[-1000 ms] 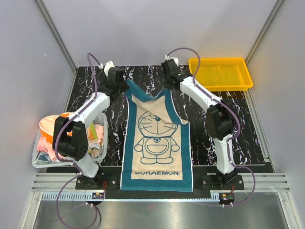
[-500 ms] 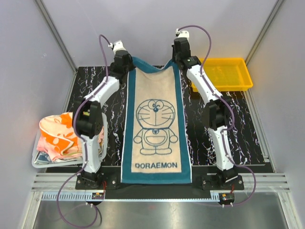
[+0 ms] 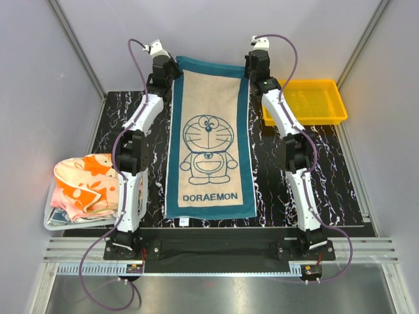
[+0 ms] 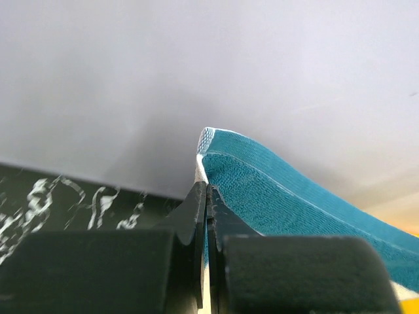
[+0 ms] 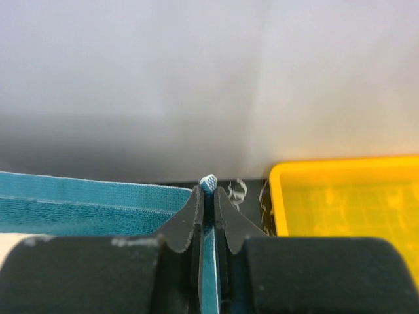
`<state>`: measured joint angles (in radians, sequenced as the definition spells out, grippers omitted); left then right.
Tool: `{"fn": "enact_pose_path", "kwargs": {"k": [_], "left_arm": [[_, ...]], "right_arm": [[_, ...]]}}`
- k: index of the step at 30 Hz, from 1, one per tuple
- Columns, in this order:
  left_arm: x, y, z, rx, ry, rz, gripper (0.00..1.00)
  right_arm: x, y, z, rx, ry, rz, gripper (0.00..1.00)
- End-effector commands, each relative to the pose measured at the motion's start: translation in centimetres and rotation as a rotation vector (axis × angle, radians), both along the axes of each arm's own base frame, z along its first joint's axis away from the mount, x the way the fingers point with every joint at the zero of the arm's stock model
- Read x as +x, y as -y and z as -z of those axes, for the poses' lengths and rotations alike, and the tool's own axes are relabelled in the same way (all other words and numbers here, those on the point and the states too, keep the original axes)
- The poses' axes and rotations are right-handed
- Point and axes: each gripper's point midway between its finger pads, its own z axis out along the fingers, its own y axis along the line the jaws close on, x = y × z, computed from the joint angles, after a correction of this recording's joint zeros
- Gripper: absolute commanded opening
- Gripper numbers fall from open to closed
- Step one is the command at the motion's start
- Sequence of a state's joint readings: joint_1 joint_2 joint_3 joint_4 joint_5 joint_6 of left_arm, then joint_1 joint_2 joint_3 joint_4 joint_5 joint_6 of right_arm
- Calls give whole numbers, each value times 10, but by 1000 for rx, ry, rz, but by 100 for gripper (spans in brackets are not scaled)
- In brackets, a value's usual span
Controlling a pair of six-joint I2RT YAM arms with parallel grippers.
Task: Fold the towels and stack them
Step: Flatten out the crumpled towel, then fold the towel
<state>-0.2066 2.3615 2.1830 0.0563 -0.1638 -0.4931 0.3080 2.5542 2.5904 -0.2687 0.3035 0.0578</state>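
A teal towel with a cream centre (image 3: 209, 140) and a cartoon print is stretched flat and long down the middle of the table. My left gripper (image 3: 171, 69) is shut on its far left corner (image 4: 208, 140), lifted at the back. The far right corner (image 5: 209, 182) is pinched in my right gripper (image 3: 251, 70), also shut. The towel's near edge lies on the table short of the front edge. More towels (image 3: 84, 185), orange-and-cream on top, sit heaped at the left.
A white mesh basket (image 3: 55, 223) holds the heap at the left edge. A yellow plastic tray (image 3: 304, 101) stands at the back right, close to my right arm. Grey walls close the back and sides.
Both grippers have risen and moved toward the back wall, pulling the teal towel straight. The folded-over top flattened out and the near edge slid back from the table's front.
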Motion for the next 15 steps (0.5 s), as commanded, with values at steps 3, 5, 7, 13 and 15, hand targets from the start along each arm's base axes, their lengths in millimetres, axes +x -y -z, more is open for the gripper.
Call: {"fn": "enact_pose_path", "kwargs": {"k": [3,5,7,13,15], "left_arm": [[7,-2,-71,-76,191,13,0],[-1,-3,-70,-75,184,19,0],[-10,-3,-68,-76,171,31,0],[-56,-5,-59,-97,95,58,0],[-78,-9,-55,-98,67,50,0]], "right_arm": [[1,1,-86,85,197,-45,0],[-6,-4,-82,109,159,-74,0],[-14,-7,-79,130,126,-96,0],[-58,-15,-63,223,-11,-144,0],[-79,-15,-60,257,-56,-151,0]]}}
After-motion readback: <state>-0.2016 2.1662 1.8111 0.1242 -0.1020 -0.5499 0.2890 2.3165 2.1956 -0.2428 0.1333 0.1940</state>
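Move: Up over the far end of the table, both hands still pinch the towel's far corners. The towel's near hem is centred about 56 cm back and some 24 cm below both, 15 cm to the left hand's right and 15 cm to the right hand's left. From the right hand, the yellow tray's middle is about 8 cm back, 28 cm right and 21 cm down; from the left hand, the laundry basket is roughly 48 cm back, 27 cm left and 18 cm down. Finishing the upward flick with a small rise of 1 to 2 cm, both hands then reverse together and sweep back and down, about 5 cm back from where they began, drawing the held corners towards the near hem. The fingers stay shut on the corners while both wrists tip down some 5 to 10 degrees, the right one also rolling slightly, its left side rising. ##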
